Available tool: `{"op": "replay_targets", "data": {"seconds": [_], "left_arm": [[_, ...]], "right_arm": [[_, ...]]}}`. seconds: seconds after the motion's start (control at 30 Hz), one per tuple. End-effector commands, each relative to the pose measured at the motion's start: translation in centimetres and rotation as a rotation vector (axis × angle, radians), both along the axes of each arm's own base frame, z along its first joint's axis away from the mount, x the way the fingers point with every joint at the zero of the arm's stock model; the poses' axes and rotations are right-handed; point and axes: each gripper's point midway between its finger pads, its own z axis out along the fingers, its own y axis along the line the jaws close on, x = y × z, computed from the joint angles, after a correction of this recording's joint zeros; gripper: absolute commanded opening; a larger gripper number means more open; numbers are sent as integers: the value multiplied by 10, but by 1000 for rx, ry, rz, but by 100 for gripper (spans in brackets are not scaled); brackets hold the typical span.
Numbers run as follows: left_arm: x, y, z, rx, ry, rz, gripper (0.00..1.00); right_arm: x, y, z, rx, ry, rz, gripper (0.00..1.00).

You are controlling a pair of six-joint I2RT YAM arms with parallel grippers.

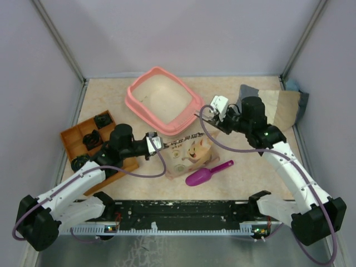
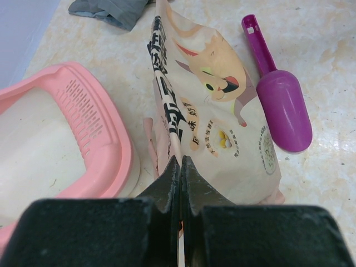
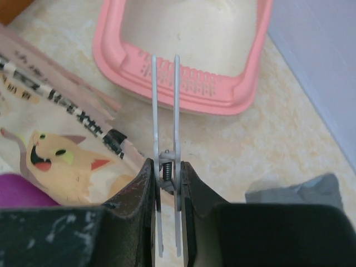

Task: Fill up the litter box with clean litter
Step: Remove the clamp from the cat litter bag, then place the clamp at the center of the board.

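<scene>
The salmon-pink litter box [image 1: 135, 103] [image 2: 105, 139] [image 3: 183, 94] stands at the back centre, and its pale floor shows. The clean litter is out of view. A beige cat-printed paper bag [image 1: 192, 153] [image 2: 211, 100] [image 3: 61, 139] lies in front of the box. My left gripper [image 1: 153, 143] [image 2: 181, 161] is shut on the bag's top edge. My right gripper [image 1: 217, 114] [image 3: 166, 164] hangs to the right of the box. It is shut on a pair of silver spring-loaded snips [image 1: 218, 104] [image 3: 165, 100] whose two thin arms point toward the box rim.
A magenta scoop [image 1: 207, 173] [image 2: 281, 105] lies on the table just in front of the bag, toward its right. An orange compartmented tray [image 1: 71, 138] with black parts sits at the left. A grey cloth [image 1: 295, 89] [image 2: 105, 11] [image 3: 300, 192] and a brown sheet [image 1: 278, 105] lie at the back right.
</scene>
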Motion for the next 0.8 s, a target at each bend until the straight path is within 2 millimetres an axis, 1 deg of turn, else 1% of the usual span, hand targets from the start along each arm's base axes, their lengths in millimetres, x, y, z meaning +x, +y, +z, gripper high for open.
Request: {"op": "replay_targets", "data": {"seconds": [0.0,0.07,0.1,0.2,0.27,0.4,0.57,0.7,0.77], "left_arm": [[18,-7,69,-152,-193,39,0],[17,-7,69,-153,-193,39,0],[17,-7,70,-154,-194,39,0],[18,-7,72,-161,-188,46,0],[19,-7,73,-159,-184,51,0],[19,-8,72,-156,-169,55,0],[20,-8,72,-156,-163,59,0],[19,-7,74,-159,-166,61,0],[17,-7,74,-159,-164,56,0]], "right_arm": [[30,-12,45,314,14,-363,0],[37,-35,34,346,77,-563,0],[35,-43,28,353,100,-621,0],[27,-62,10,402,169,-784,0],[19,-76,-1,473,201,-900,0],[5,-113,-23,588,214,-1162,0],[-5,-136,-64,515,279,-1367,0],[-14,-158,-98,457,319,-1589,0],[-23,-174,-116,416,320,-1724,0]]}}
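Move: The clamp, already off the bag, is in my right fingers. The bare table I carry it towards lies about 15 cm to their right, roughly level ahead, 23 cm down. The bag's free top corner hangs some 5 cm right under them, its middle 10 cm left, 4 cm back; the scoop lies 5 cm back, far below. From my left hand, still pinching the bag's other corner, that bare patch is some 35 cm right, 9 cm ahead. With the clamp still pinched, I swing my right hand away from the bag: a short 2 cm forward first, then about 14 cm to the right overall, easing back again and sinking nearly 10 cm towards the bare table beyond the scoop's handle end. As it goes, the wrist swings clockwise some 80 degrees, so the fingers come to point forward and down. ##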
